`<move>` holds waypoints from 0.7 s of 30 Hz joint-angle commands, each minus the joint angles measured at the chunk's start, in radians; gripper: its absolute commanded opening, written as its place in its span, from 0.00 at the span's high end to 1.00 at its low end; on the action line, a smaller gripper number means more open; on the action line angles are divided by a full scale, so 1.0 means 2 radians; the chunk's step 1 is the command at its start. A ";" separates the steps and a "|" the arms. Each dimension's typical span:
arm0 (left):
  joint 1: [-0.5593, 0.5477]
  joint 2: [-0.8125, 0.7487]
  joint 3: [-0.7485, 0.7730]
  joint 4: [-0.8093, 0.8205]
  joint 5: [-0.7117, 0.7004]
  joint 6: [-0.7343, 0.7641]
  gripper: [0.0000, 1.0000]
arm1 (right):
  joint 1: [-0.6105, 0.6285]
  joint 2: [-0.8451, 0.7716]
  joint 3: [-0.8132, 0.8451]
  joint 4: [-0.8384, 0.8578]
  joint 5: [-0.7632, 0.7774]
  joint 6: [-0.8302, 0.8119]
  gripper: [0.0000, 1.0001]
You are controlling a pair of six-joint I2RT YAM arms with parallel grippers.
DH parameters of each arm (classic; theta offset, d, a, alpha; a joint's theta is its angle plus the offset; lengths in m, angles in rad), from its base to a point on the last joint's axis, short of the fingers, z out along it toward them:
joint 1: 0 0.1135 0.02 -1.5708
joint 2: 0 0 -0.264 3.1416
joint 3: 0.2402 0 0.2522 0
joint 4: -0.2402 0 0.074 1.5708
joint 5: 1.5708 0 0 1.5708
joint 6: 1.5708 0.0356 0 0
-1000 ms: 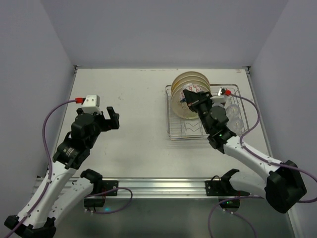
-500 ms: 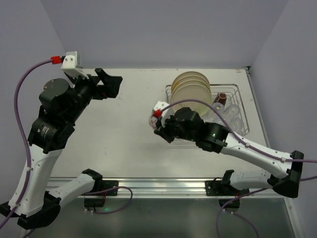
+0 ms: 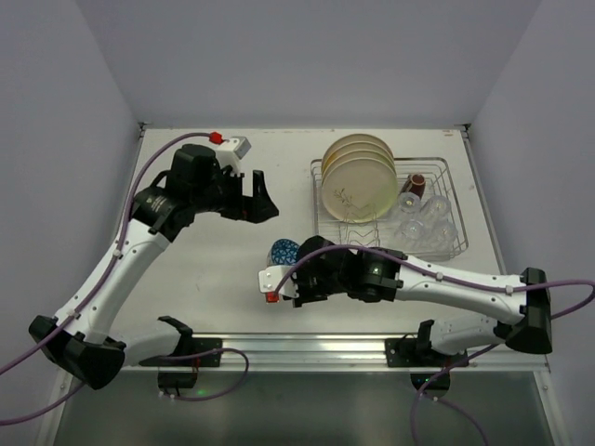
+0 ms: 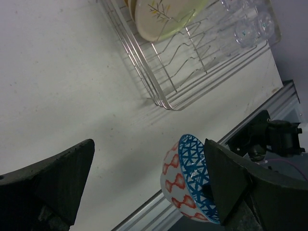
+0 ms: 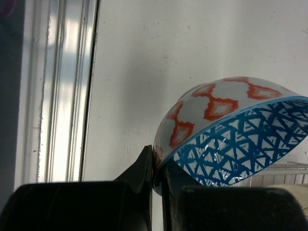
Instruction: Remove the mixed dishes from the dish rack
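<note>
The blue-patterned bowl (image 3: 284, 251) (image 5: 231, 139) hangs tilted well above the table, left of the dish rack (image 3: 322, 249). My right gripper (image 3: 296, 265) (image 5: 158, 163) is shut on its rim, one finger inside and one outside. The left wrist view shows the same bowl (image 4: 192, 183) low in the frame, beside the right-hand finger. My left gripper (image 3: 258, 197) (image 4: 149, 144) is open and empty, above the table behind the bowl. In the rack stand cream plates (image 3: 358, 177) (image 4: 163, 17), a brown mug (image 3: 417, 184) and clear glasses (image 3: 423, 218) (image 4: 250, 26).
The wire rack (image 4: 168, 82) fills the table's right side near the right wall. A metal rail (image 3: 297, 348) (image 5: 57, 86) with both arm bases runs along the near edge, close below the bowl. Walls enclose the table on the left, back and right.
My right arm has drawn the bowl out of the rack, left and toward the near edge. My left arm has swung right toward the table's middle, still open.
</note>
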 commanded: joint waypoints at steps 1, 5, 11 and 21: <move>-0.017 -0.020 -0.003 -0.023 0.034 0.023 0.00 | 0.005 0.042 0.052 -0.032 0.027 -0.059 1.00; -0.025 -0.019 -0.028 -0.040 -0.002 0.033 0.00 | 0.007 0.067 0.065 -0.041 0.083 -0.078 1.00; -0.052 -0.003 -0.063 -0.049 -0.047 0.043 0.03 | 0.008 0.091 0.068 -0.021 0.124 -0.116 1.00; -0.091 0.022 -0.087 -0.037 -0.109 0.037 0.29 | 0.008 0.137 0.090 -0.006 0.167 -0.143 1.00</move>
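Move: The bowl is already pinched by the rim in my right hand; its middle lies about 4 cm ahead, 2 cm left and 2 cm below that hand. From my open left hand the bowl is some 11 cm back, 3 cm right and 9 cm below. The dish rack's middle lies roughly 11 cm ahead and 32 cm right of my left hand, 22 cm below; the plates stand about 14 cm ahead, 23 cm right and 16 cm below. I sink my left hand nearly 10 cm and draw it back about 4 cm onto the bowl, its fingers tipping more steeply down until they straddle the rim, one inside and one outside, and start to close. Meanwhile my right hand keeps its pinch and carries the bowl about 5 cm forward and 4 cm down to meet them, tilting some 20 degrees. ##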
